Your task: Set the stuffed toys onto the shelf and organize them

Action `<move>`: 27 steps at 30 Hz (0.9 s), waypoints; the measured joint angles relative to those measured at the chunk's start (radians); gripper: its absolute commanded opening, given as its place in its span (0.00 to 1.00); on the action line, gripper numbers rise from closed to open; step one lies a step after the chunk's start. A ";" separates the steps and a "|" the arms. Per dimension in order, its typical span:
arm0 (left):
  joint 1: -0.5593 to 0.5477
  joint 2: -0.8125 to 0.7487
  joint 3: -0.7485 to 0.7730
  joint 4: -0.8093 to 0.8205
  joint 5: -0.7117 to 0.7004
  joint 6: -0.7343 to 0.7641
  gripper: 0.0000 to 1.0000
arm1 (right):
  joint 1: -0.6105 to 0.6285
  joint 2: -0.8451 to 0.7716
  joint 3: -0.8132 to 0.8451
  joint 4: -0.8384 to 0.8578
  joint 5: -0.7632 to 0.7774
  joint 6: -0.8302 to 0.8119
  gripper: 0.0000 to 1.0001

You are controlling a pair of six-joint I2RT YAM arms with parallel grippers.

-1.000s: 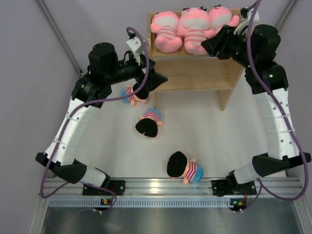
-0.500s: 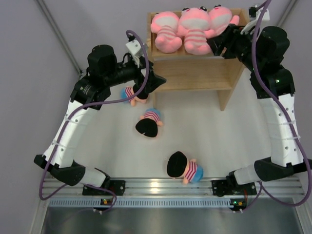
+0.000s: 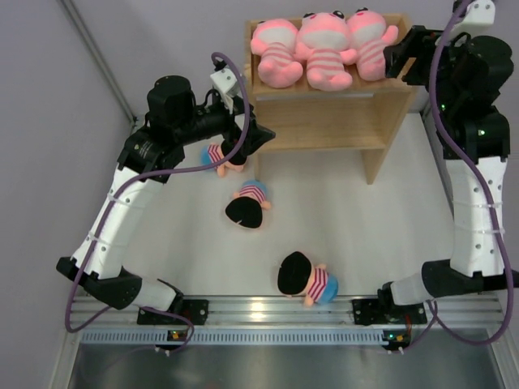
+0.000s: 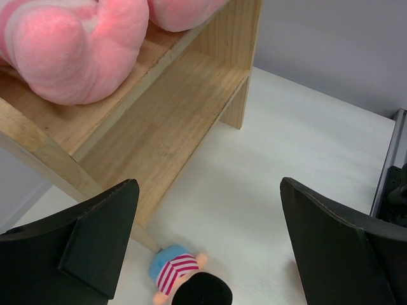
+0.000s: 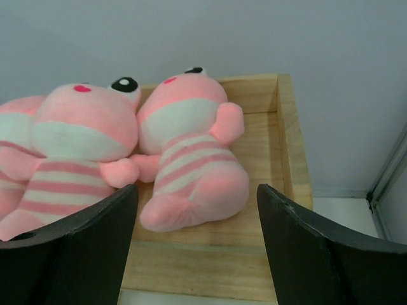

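Note:
The wooden shelf [image 3: 324, 130] stands at the back of the table. Three pink striped toys [image 3: 324, 49] lie side by side on its top tier; the lower tier [image 4: 172, 114] is bare. Three black-haired dolls lie on the table: one by the shelf's left leg [image 3: 220, 156], one in the middle [image 3: 247, 207], one near the front [image 3: 304, 277]. My left gripper [image 3: 263, 134] is open and empty above the first doll [image 4: 184, 279]. My right gripper [image 3: 399, 61] is open and empty, just off the rightmost pink toy [image 5: 191, 159].
A metal rail [image 3: 284, 312] with both arm bases runs along the near edge. Grey walls and slanted frame posts [image 3: 97, 57] close in the sides. The shelf's right side panel [image 5: 289, 140] stands next to my right gripper.
My right gripper has drawn back to the right, off the rightmost pink toy, which stays on the top tier. The left arm has barely moved.

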 measured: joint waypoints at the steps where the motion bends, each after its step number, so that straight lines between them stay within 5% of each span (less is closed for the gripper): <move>1: 0.000 0.000 0.000 0.000 0.000 0.000 0.99 | -0.005 0.020 0.000 -0.003 -0.005 0.000 0.74; 4: 0.000 0.000 0.000 0.000 0.000 0.000 0.99 | -0.014 0.086 -0.003 -0.006 -0.027 0.001 0.70; 7: 0.000 0.000 -0.001 0.000 0.001 0.000 0.99 | -0.014 0.126 -0.015 -0.003 -0.053 0.000 0.56; 11: 0.000 0.000 -0.005 -0.002 0.004 0.004 0.99 | -0.019 0.135 -0.017 0.004 -0.065 0.006 0.22; 13: 0.000 0.000 -0.008 -0.002 0.005 0.006 0.99 | -0.021 0.133 -0.019 0.018 -0.064 0.016 0.20; 17: 0.000 0.000 -0.011 -0.003 0.007 0.011 0.99 | -0.020 0.086 -0.127 0.102 -0.001 0.044 0.00; 27: 0.000 0.000 -0.012 -0.003 0.023 0.014 0.99 | -0.020 -0.035 -0.288 0.234 0.136 0.073 0.00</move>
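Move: From the open right hand, the rightmost pink toy's middle lies roughly 11 cm ahead, 4 cm left and 6 cm lower, its near leg closest. At about that depth on the top shelf, the middle pink toy is some 15 cm left of the hand and the shelf's right side wall about 4 cm right. For the idle left hand, the rightmost toy is about 19 cm ahead, 28 cm right and slightly higher. Right hand reaches 6 cm forward and down, pinches the right toy's leg, then drags it right and back. ##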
